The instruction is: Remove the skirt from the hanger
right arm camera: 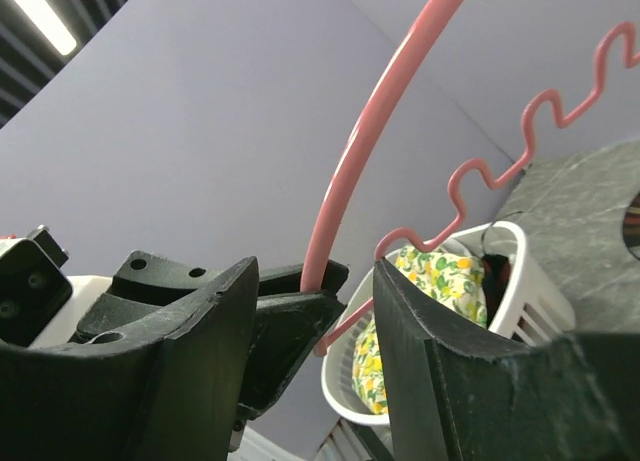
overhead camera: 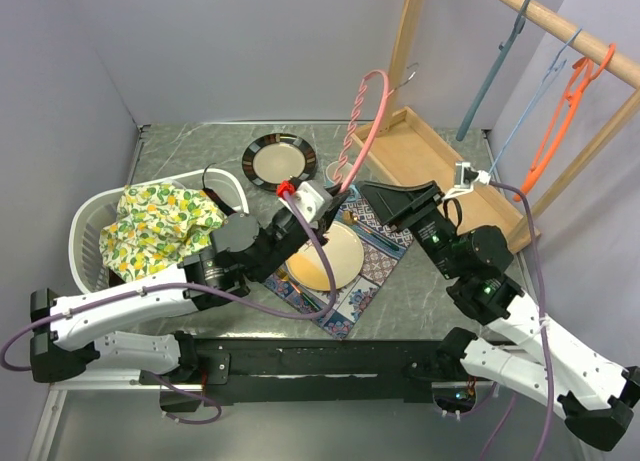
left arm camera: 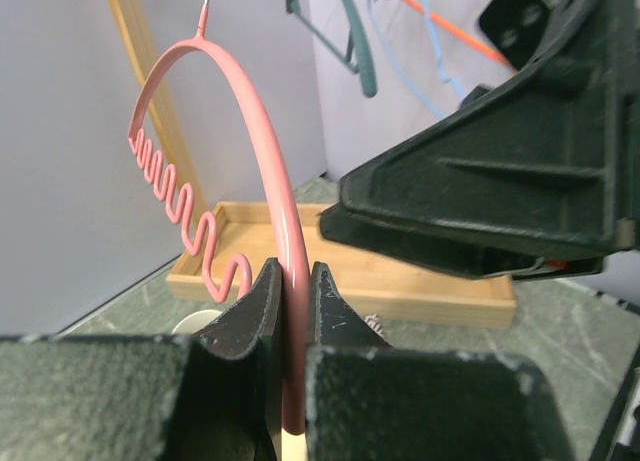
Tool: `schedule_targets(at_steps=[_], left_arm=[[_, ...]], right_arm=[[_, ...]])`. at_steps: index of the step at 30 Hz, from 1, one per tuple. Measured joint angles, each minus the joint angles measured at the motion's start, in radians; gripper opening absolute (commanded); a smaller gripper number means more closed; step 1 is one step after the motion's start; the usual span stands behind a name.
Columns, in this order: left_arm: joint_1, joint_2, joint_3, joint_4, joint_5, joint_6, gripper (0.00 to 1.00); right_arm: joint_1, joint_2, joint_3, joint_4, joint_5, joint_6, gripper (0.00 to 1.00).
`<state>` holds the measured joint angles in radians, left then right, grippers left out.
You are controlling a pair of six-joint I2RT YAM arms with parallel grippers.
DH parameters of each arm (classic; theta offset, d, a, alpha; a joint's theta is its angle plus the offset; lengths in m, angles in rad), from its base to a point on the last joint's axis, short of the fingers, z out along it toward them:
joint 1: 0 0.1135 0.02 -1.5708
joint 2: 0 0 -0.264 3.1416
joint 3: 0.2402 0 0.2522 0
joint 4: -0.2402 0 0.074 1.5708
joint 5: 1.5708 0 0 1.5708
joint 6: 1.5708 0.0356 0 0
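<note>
My left gripper (overhead camera: 335, 196) (left arm camera: 292, 281) is shut on the lower end of a bare pink hanger (overhead camera: 365, 111) (left arm camera: 270, 141) and holds it upright over the table's middle. The hanger's wavy bar (right arm camera: 540, 121) hangs free, with no cloth on it. The skirt (overhead camera: 160, 226) (right arm camera: 440, 276), yellow and green with a lemon print, lies bunched in the white laundry basket (overhead camera: 85, 221) (right arm camera: 520, 271) at the left. My right gripper (overhead camera: 375, 196) (right arm camera: 315, 281) stands open just right of the left one. Nothing is between its fingers, and the hanger shows beyond them.
A patterned mat (overhead camera: 375, 266) with a cream plate (overhead camera: 325, 256) lies under the grippers, and a dark-rimmed plate (overhead camera: 278, 161) sits behind. A wooden tray (overhead camera: 440, 161) and a wooden rack (overhead camera: 560, 26) with teal, blue and orange hangers (overhead camera: 560, 111) stand at the right.
</note>
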<state>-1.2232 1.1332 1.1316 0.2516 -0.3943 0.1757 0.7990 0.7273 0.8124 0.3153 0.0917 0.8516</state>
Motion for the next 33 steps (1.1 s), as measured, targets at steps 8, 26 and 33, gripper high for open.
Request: schedule_targets(at_steps=[8,26,33], left_arm=[[0.0,-0.016,0.0,0.023,0.067,-0.06,0.01],[0.01,-0.016,-0.026,0.119,0.092,-0.098,0.87],[0.007,-0.018,0.018,-0.022,0.061,-0.043,0.99]], right_arm=[[0.0,0.049,0.005,0.063,-0.039,0.014,0.46],[0.002,0.182,0.189,0.053,-0.033,-0.045,0.0],[-0.031,0.306,0.374,-0.056,0.013,-0.118,0.0]])
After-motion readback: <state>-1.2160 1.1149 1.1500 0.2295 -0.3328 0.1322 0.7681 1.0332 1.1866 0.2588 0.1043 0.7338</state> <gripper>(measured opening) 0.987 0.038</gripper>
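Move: The pink hanger is still pinched near its lower end by the left fingers. Its bar stands about 2 cm ahead and 2 cm left of the half-open right fingers, level with them. From the left grip, the right gripper is some 3 cm to the right, 3 cm higher and 1 cm back. Counted from the left hand, the blue mug is about 20 cm ahead, and the cream plate 2 cm ahead and 3 cm left, both roughly 30 cm below. The right fingers pinch shut on the pink hanger's bar just above the left hand's grip, after the right hand edges about 1 cm left and the left hand eases 2 cm back towards it. Only then do the left fingers open wide and let go, that hand otherwise nearly in place, while the right hand carries the hanger up and forward, some 7 cm up and 5 cm out. ##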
